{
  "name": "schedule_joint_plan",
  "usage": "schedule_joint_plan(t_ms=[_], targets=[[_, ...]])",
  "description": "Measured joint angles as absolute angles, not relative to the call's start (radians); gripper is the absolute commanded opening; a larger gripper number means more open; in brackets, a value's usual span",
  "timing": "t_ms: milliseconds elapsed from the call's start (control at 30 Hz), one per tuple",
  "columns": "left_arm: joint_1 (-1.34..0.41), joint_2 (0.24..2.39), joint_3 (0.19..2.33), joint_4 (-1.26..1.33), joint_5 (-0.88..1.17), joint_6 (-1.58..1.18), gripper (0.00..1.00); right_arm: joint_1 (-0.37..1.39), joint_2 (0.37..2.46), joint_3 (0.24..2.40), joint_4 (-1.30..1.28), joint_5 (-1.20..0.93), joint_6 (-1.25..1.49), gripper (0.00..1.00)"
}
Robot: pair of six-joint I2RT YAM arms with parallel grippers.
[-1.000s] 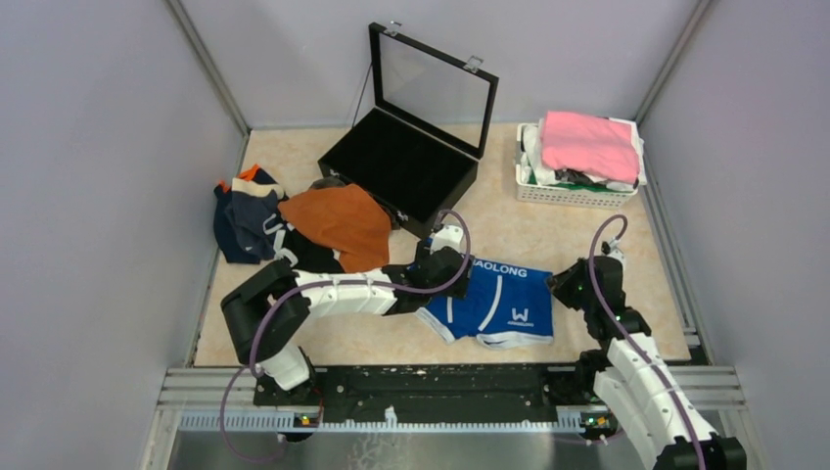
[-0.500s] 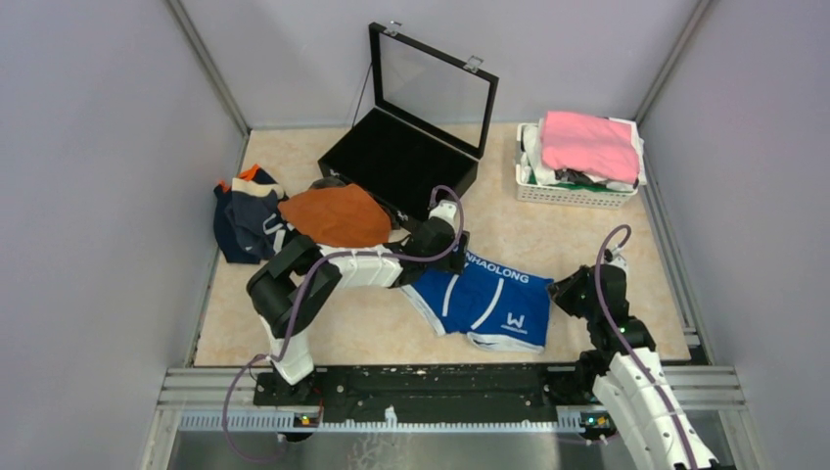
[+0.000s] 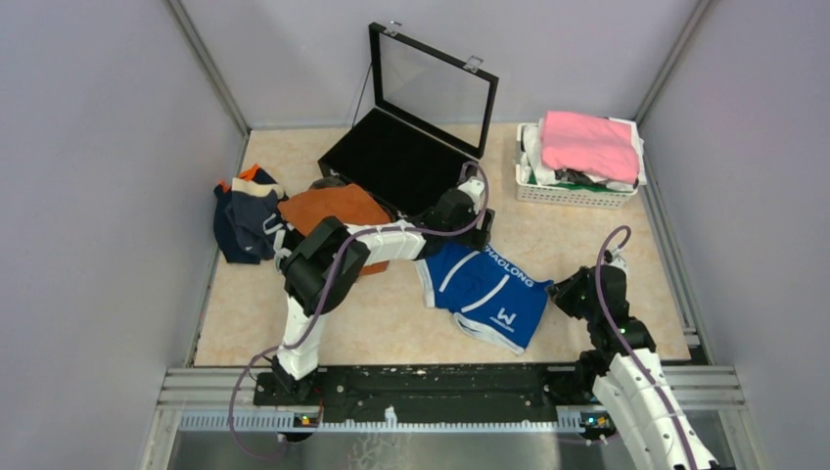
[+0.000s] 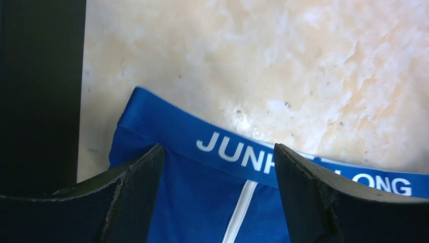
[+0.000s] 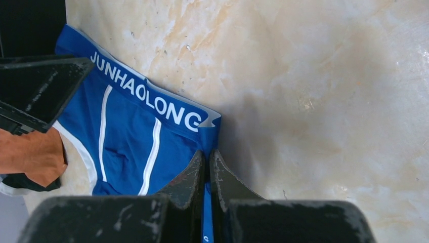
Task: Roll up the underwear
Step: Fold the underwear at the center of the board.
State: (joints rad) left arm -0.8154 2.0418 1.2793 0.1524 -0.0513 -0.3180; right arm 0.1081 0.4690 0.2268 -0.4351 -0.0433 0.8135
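Note:
The royal blue underwear (image 3: 484, 289) lies flat and tilted on the table, its white-lettered waistband (image 4: 222, 149) facing the back. My left gripper (image 3: 472, 227) (image 4: 218, 152) hangs open over the waistband's left end, its fingers (image 4: 136, 187) straddling the cloth without pinching it. My right gripper (image 3: 565, 291) (image 5: 207, 154) is shut on the underwear's (image 5: 131, 136) right edge, blue fabric showing between its jaws. More underwear, rust-orange (image 3: 338, 211) and navy (image 3: 245, 220), is heaped at the left.
An open black case (image 3: 406, 162) with a glass lid stands just behind the left gripper, its wall close by (image 4: 40, 91). A white basket (image 3: 577, 191) holding a pink folded cloth (image 3: 590, 142) sits at the back right. Grey walls close in both sides.
The left arm swung right and toward the back, ending near the case, gripper still open. The blue underwear turned so its waistband now slants. The right gripper stayed shut on it.

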Motion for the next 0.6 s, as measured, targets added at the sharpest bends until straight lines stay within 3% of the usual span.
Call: schedule_joint_plan(t_ms=[200, 367, 600], targets=[[-0.813, 2.032, 1.321, 0.134, -0.038, -0.279, 0.85, 0.108, 0.496, 0.223, -0.414, -0.045, 0.816, 0.0], [-0.827, 1.886, 1.203, 0.105, -0.046, -0.278, 0.85, 0.108, 0.528, 0.223, -0.385, -0.046, 0.816, 0.0], [-1.032, 1.671, 1.048, 0.112, -0.105, -0.296, 0.83, 0.108, 0.54, 0.223, -0.382, -0.046, 0.817, 0.0]])
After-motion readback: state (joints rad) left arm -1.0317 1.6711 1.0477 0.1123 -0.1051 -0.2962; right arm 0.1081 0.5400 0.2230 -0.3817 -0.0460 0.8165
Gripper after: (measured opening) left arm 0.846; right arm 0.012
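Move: Beneath and behind the open left hand lies the blue underwear, its middle about 14 cm back, roughly in line sideways and some 2 cm below; the fingers are at the waistband's left end. The black box's middle is about 16 cm ahead and 17 cm left of this hand, and the orange garment some 28 cm left and 2 cm ahead. From the right hand, already pinching the waistband's right corner, the underwear's middle is about 14 cm left, level fore and aft. Lifting off the waistband's left end with its fingers still wide open, the left hand first rises almost straight up a few centimetres, then sweeps back towards the robot while still climbing, to end over the underwear's body: about 12 cm back and 8 cm up in all, swinging some 10 degrees clockwise. The right hand keeps its pinch on the right corner, almost still. ##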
